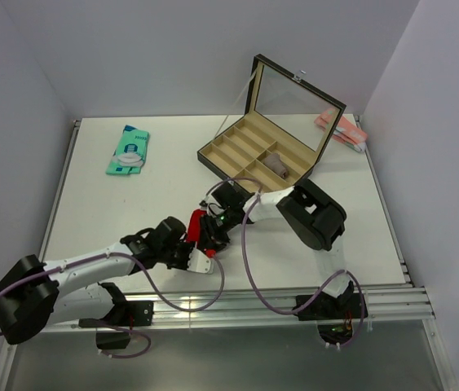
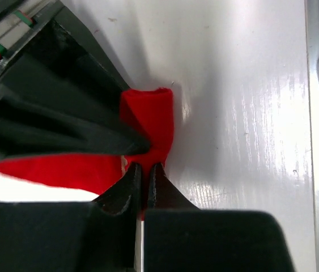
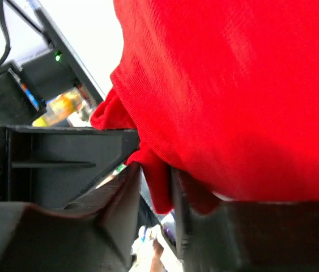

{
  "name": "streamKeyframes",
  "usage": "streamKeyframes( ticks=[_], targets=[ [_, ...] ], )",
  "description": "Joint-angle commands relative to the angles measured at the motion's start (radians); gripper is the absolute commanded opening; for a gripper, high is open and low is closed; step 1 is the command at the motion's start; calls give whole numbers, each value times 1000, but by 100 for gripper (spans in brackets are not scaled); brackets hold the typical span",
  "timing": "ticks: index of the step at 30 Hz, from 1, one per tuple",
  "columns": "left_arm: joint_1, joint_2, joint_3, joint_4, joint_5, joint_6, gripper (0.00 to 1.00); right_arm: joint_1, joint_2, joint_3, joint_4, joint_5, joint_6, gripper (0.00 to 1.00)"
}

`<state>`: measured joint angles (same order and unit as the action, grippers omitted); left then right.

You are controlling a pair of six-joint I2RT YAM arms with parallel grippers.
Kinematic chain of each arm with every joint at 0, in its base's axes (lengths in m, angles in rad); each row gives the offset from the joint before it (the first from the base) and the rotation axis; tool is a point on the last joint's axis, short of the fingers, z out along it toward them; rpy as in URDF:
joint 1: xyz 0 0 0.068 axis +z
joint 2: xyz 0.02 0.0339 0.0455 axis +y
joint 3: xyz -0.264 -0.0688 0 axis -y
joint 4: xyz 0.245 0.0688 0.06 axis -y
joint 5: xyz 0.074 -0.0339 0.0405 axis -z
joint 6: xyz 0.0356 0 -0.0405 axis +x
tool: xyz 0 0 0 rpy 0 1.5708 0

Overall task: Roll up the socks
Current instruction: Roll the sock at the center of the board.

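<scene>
The red socks (image 1: 194, 226) lie bunched on the white table between the two grippers. My left gripper (image 1: 197, 246) comes in from the left, and in the left wrist view its tips (image 2: 145, 168) are shut on a fold of the red socks (image 2: 151, 116). My right gripper (image 1: 211, 231) reaches in from the right and meets the same bundle. In the right wrist view the socks (image 3: 233, 85) fill the upper right of the frame. One hanging fold sits between the right gripper's (image 3: 153, 181) parted fingers, with a thin gap beside the left finger (image 3: 126, 192). No emblem or cuff shows.
An open dark box (image 1: 227, 160) with tan compartments stands behind the grippers, its lid raised, a grey-brown bundle (image 1: 278, 165) in one compartment. A teal sock (image 1: 128, 150) lies at the back left. A pink item (image 1: 339, 129) is at the back right. The metal rail (image 1: 237, 300) runs along the near edge.
</scene>
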<state>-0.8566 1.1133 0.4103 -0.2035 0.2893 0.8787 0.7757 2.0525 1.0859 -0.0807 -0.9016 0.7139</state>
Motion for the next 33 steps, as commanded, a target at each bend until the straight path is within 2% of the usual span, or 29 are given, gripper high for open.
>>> streamKeyframes(
  ticks=[1,6,10,14,17,23,27,28,31,33],
  targets=[
    [-12,88,59,-187,180,-17,0,-12,-84,-32,9,253,-13,41],
    [16,135,142,-278,238,-9,0,-18,-265,-127,103,383,41,54],
    [79,160,202,-349,307,9,0,-32,-458,-225,118,525,114,54],
    [163,224,278,-485,420,64,0,-32,-621,-332,134,685,171,55],
    [221,307,341,-542,448,123,0,-30,-747,-417,154,775,194,55],
    [254,499,459,-763,516,233,0,11,-1017,-578,173,949,170,54],
    [283,627,530,-838,533,270,0,95,-1188,-643,194,1029,107,54],
    [294,644,538,-846,527,267,1,124,-1201,-636,182,1062,49,55],
    [309,720,579,-887,527,275,0,265,-1189,-583,138,1168,-63,55],
    [317,779,620,-904,528,275,0,333,-1114,-531,122,1217,-118,55]
  ],
)
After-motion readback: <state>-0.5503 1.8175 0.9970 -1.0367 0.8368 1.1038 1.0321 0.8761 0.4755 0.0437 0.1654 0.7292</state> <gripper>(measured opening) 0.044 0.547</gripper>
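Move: The red sock is already pinched near its near end by the left fingers; its middle lies about 6 cm ahead and 2 cm to the right of that hand, just below it. From the right hand, still around the cloth close beside, it is some 5 cm ahead, 1 cm left. The open box's middle stands about 27 cm ahead and 17 cm right of the left hand, the grey rolled sock in it 25 cm ahead, 23 cm right. The red sock's near end stays pinched in the left fingers while that hand, low down, drifts back about 3 cm and rolls over by some 55 degrees, its fingertips swinging back towards the base. The right fingers, already parting, open wider and come free of the cloth; that hand swings forward and up, then off to the right and finally back, its fingers turning to point more forward, ending about 13 cm higher and 10 cm right. ##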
